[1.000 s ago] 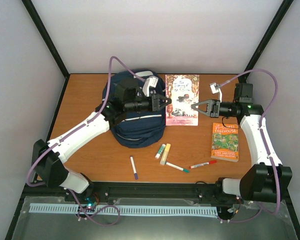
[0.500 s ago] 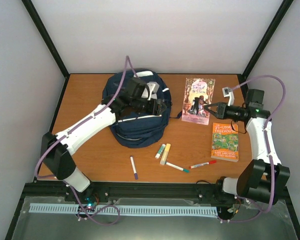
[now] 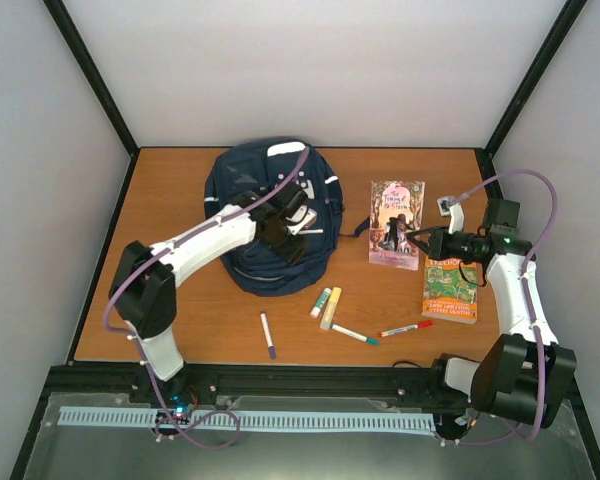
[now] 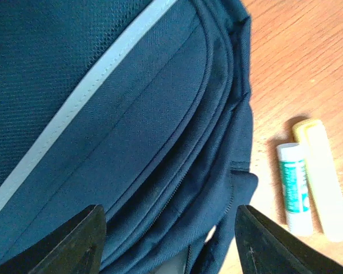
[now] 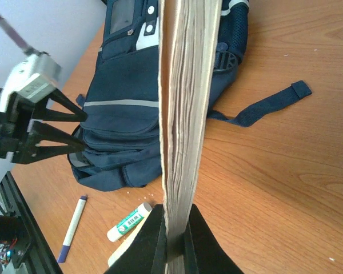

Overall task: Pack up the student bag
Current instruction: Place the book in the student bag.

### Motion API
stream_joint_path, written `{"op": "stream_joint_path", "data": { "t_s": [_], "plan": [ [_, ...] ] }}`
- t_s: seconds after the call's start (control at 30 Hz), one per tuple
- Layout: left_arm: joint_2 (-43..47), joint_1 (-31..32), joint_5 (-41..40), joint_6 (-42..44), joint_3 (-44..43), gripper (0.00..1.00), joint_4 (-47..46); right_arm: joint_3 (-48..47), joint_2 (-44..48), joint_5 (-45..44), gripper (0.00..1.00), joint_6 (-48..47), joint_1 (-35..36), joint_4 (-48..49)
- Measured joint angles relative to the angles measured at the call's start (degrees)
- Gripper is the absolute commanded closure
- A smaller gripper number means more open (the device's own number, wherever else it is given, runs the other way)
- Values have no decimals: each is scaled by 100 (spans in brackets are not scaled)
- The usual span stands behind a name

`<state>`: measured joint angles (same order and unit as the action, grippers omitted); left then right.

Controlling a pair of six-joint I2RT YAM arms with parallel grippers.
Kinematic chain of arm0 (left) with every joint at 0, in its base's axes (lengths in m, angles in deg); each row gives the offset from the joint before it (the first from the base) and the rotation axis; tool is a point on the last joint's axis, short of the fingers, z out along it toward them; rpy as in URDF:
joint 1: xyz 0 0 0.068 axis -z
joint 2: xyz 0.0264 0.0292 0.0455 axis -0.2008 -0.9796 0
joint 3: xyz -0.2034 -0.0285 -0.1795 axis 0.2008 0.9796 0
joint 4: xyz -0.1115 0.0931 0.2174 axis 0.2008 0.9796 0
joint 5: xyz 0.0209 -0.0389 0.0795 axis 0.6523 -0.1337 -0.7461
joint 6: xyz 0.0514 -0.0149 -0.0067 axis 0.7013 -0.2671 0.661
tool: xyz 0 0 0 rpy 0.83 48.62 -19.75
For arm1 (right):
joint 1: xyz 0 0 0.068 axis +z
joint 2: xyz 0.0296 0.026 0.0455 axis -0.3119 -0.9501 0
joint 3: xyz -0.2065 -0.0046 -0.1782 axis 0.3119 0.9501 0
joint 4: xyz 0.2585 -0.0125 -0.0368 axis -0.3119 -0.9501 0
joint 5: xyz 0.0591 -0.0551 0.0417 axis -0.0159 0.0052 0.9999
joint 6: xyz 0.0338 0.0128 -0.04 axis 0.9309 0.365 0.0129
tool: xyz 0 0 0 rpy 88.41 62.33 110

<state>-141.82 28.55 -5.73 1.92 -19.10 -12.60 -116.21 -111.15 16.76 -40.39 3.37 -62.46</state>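
Observation:
The student bag (image 3: 265, 180), navy with thin white stripes, lies at the back left of the table. My left gripper (image 3: 280, 240) hovers open over the bag's lower front. In the left wrist view its fingers (image 4: 74, 242) stand wide on either side of the bag's zipped seams (image 4: 160, 142), with nothing between them. My right gripper (image 3: 417, 243) is shut on a pink-covered book (image 3: 397, 215) and holds it off the table to the right of the bag. In the right wrist view the book's page edge (image 5: 183, 103) rises from the shut jaws, with the bag (image 5: 126, 120) behind it.
An orange book (image 3: 450, 285) lies flat under the right arm. Near the front lie a purple marker (image 3: 268, 335), a glue stick (image 3: 321, 302), a yellow highlighter (image 3: 331, 308), a teal pen (image 3: 355, 334) and a red pen (image 3: 406, 328). A bag strap (image 5: 263, 108) trails rightward on the wood.
My left gripper opened and swung back from the bag's right edge to over its lower front. My right gripper lowered the pink book and carried it right and nearer.

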Motion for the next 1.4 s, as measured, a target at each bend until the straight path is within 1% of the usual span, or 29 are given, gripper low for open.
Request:
{"op": "stream_joint_path", "data": {
  "t_s": [0.13, 0.27, 0.5, 0.57, 0.67, 0.83, 1.07, 1.27, 1.33, 1.4],
  "plan": [
    [-481, 11, -76, 181, -83, 37, 39, 0, -9, -28, 97, -83, 0, -2],
    [-787, 13, 15, 341, -87, 39, 116, 0, -9, -44, 97, -125, 0, -4],
    [-975, 26, 199, 415, -269, 50, 192, 0, -35, -42, 97, -186, 0, -9],
    [-1038, 46, 240, 422, -323, 51, 210, 0, -59, -42, 97, -190, 0, -13],
    [-1038, 101, 297, 415, -332, 48, 210, 0, -68, -42, 97, -195, 0, -28],
    [-997, 234, 411, 404, -332, 50, 201, 0, -68, -42, 97, -203, 0, -28],
    [-994, 267, 332, 358, -326, 48, 203, 0, -68, -42, 97, -201, 0, -28],
    [-1019, 262, 164, 313, -319, 60, 201, 0, -68, -42, 97, -201, 0, -28],
    [-1064, 264, 177, 306, -319, 61, 197, 0, -68, -42, 97, -201, 0, -28],
    [-1110, 267, 188, 297, -319, 61, 188, 0, -68, -42, 97, -201, 0, -31]
  ]
}}
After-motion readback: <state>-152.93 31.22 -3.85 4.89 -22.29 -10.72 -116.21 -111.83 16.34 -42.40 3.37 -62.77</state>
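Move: The folded rim of the student bag's mouth, at its near right part, lies about 6 cm below the open left fingers, some 2 cm to their right and 1 cm back. From that hand the glue stick is about 7 cm right and 5 cm back, with the yellow highlighter about 9 cm right and 6 cm back, both some 13 cm below. The right hand, already holding the pink book, has the rim some 25 cm to its left, 2 cm back and 14 cm below. With fingers pointing down, the left hand sinks quickly about 5 cm onto the student bag's near right part, tipping roughly 10 degrees, then shifts some 2.5 cm to the right and slightly back along the rim, easing back a little from there. Its fingers narrow in two stages from wide to less than half open, coming in on either side of the rim's fold without shutting, while the right hand stays in place and keeps its pinch on the pink book. ##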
